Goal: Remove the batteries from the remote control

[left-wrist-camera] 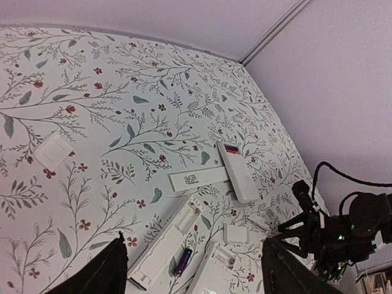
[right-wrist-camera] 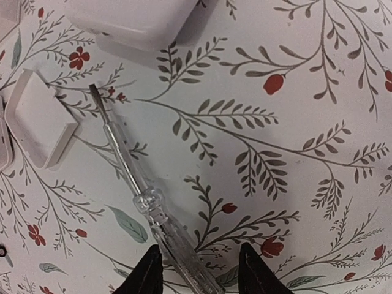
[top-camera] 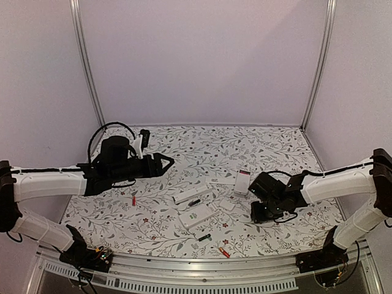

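Note:
Three white remote controls lie mid-table: one with its battery bay open and empty (left-wrist-camera: 164, 248), one beside it (left-wrist-camera: 214, 272), and one with a red-lit display (left-wrist-camera: 237, 171). A dark battery (left-wrist-camera: 182, 261) lies on the cloth between the first two. A black-and-green battery (top-camera: 204, 237) and an orange-red one (top-camera: 224, 252) lie loose nearer the front, a red one off to the left. My left gripper (left-wrist-camera: 193, 285) hovers open above the remotes. My right gripper (right-wrist-camera: 202, 275) is low over the cloth, its jaws apart around the handle of a clear screwdriver (right-wrist-camera: 165, 226), which lies close to the left finger (right-wrist-camera: 144, 275).
Detached battery covers lie about: a long one (left-wrist-camera: 197, 179), a small one beside the screwdriver tip (right-wrist-camera: 37, 125) and another far left. White walls enclose the floral table (top-camera: 275, 153) on three sides.

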### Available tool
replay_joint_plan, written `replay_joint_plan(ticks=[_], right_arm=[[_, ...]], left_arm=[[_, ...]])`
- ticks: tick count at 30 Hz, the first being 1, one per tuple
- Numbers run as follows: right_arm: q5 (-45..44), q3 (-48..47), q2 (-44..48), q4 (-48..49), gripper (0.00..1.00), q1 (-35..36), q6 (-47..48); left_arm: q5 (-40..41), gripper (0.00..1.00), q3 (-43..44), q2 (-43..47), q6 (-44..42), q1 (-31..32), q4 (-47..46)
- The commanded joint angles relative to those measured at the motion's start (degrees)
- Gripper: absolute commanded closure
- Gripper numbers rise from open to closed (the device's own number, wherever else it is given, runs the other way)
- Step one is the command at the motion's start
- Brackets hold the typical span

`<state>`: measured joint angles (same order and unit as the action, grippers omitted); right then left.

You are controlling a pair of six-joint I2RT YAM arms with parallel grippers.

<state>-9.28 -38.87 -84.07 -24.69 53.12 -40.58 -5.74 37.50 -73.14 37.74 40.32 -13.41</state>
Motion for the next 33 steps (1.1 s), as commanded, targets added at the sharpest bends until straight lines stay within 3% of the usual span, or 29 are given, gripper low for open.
replay_joint_plan(ticks=[1, 18, 25, 33], right_arm=[[-7.5, -2.3, -3.3, -5.7, 0.62, 2.2, -2.9], [-7.2, 0.1, 2.4, -0.5, 1.00, 2.3, 1.3], [-7.7, 0.6, 11.0, -1.1, 1.00, 2.3, -0.6], [8.3, 4.9, 28.3, 17.7, 1.00, 2.2, 11.5]], left_arm=[[2.2, 0.26, -0.9, 1.0, 0.6, 1.2, -0.6], [3.4, 0.25, -0.3, -0.1, -0.6, 2.2, 1.8], [-0.3, 0.25, 2.3, 0.2, -3.0, 4.6, -0.2], [-15.2, 0.25, 5.4, -1.5, -3.0, 9.3, -8.7]])
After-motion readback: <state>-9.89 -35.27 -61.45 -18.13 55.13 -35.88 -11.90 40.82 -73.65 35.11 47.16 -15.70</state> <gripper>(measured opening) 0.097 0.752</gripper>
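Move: The clear screwdriver lies right at the right hand, its handle between the parted fingers, its middle about 3 cm ahead, 3 cm to the left and 1 cm below. On the same level, the small white cover is some 6 cm ahead and 10 cm left; the remote with the red and blue batteries is about 15 cm ahead and 5 cm left; the opened remote is 2 cm ahead and 19 cm left. From the left hand the screwdriver is about 7 cm back, 26 cm right and 17 cm down. The right hand stays almost in place while its part-open fingers close on the screwdriver's handle, then lifts the screwdriver off the table, slowly and then faster, by about 10 cm, drifting left near the end as the fingers swing some 25 degrees forward and left. Late on, the left hand, empty and open, moves about 5 cm right and 4 cm back while rising a little and turning clockwise. ##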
